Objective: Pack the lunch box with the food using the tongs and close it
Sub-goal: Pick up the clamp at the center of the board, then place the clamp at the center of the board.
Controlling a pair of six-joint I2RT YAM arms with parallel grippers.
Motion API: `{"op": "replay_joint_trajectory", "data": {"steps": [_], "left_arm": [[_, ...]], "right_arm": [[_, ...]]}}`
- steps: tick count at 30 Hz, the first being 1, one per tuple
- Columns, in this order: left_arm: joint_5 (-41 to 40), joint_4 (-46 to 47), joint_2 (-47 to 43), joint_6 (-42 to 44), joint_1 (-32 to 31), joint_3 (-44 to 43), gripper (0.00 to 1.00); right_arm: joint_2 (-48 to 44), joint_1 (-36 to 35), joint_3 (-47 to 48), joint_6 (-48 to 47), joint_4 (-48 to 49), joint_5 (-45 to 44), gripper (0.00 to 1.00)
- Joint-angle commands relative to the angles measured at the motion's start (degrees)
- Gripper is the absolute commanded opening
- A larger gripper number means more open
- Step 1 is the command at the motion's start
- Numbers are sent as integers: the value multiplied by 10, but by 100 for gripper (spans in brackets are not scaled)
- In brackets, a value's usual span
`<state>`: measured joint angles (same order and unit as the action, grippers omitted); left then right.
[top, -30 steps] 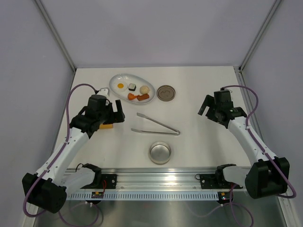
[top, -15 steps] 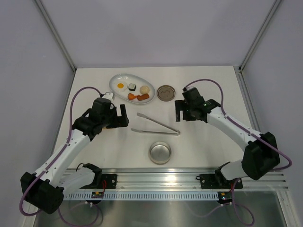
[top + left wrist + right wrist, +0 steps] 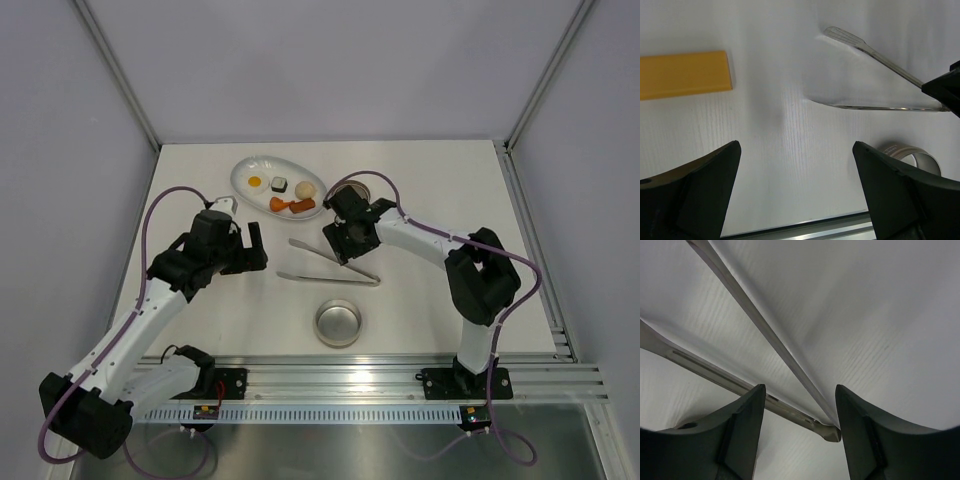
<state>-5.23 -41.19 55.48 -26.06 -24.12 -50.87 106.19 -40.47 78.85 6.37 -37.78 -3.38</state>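
Note:
The silver tongs point(image 3: 310, 277) lie flat mid-table, joined end to the right. My right gripper point(image 3: 345, 243) hangs low over them. In the right wrist view its jaws straddle both thin arms of the tongs point(image 3: 765, 327) near the joined end, still apart from the metal, and the right gripper point(image 3: 800, 435) is closing. The steel lunch box point(image 3: 338, 322) stands empty nearer the arm bases, and its lid point(image 3: 360, 190) lies behind my right wrist. The food sits on the plate: fried egg point(image 3: 255, 182), sushi roll point(image 3: 279, 184), beige ball point(image 3: 306, 189), orange chunk point(image 3: 277, 203), sausage point(image 3: 302, 205). My left gripper point(image 3: 255, 248) is wide open left of the tongs.
The white oval plate point(image 3: 240, 172) stands at the back left. A yellow block point(image 3: 685, 75) lies on the table by my left gripper point(image 3: 796, 195). The left wrist view also takes in the tongs point(image 3: 880, 75) and the lunch box point(image 3: 912, 155). An aluminium rail runs along the near edge.
My right arm has swung from the table's right side leftward to the tongs, and its jaws have narrowed around them. The left arm has edged slightly toward the tongs.

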Motion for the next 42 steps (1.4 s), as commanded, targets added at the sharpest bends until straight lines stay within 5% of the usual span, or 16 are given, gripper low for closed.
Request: {"op": "replay_joint_trajectory", "data": {"steps": [1,11,14,19,35,42], "left_arm": [[-15,1,-12,-3,-1,-19,99],[-23,-2,-9,1,-1,-23,99],[-25,-4,-9,2,-1,-24,99],[-31,-1,-7,3,-1,-21,99],[-31,0,2,8,-1,-29,99],[-5,-7,13,22,-6,-28,99]], "right_arm": [[23,-2,34,-49,3,31,65],[92,-2,61,-59,20,50,48],[90,-1,61,-58,22,48,36],[49,-1,39,-57,29,37,0],[-70,-1,-27,-98,51,-17,0],[-134,50,-75,-32,38,-59,0]]}}
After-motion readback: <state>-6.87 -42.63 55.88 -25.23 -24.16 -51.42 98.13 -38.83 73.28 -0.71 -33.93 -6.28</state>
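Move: The clamp's far arm crosses almost under the right hand, about 5 cm down and 1 cm to its left, neither ahead nor back. The clamp's joined end is some 9 cm right and 5 cm back. The round metal lunch box stands about 14 cm back, 1 cm right; its lid lies some 14 cm ahead and 3 cm right, the food plate roughly 16 cm ahead and 12 cm left. From the left hand, that clamp arm is about 5 cm ahead, 12 cm right and 15 cm below. The right hand's fingers pinch the clamp's far arm along its length: the hand sinks about 4.5 cm onto it, easing a little left, while the half-open fingers keep closing until shut on the thin metal. Still gripping, it rises some 7 cm off the board, the fingertips tilting slightly forward, and towards the end swings about 3 cm to the right. ##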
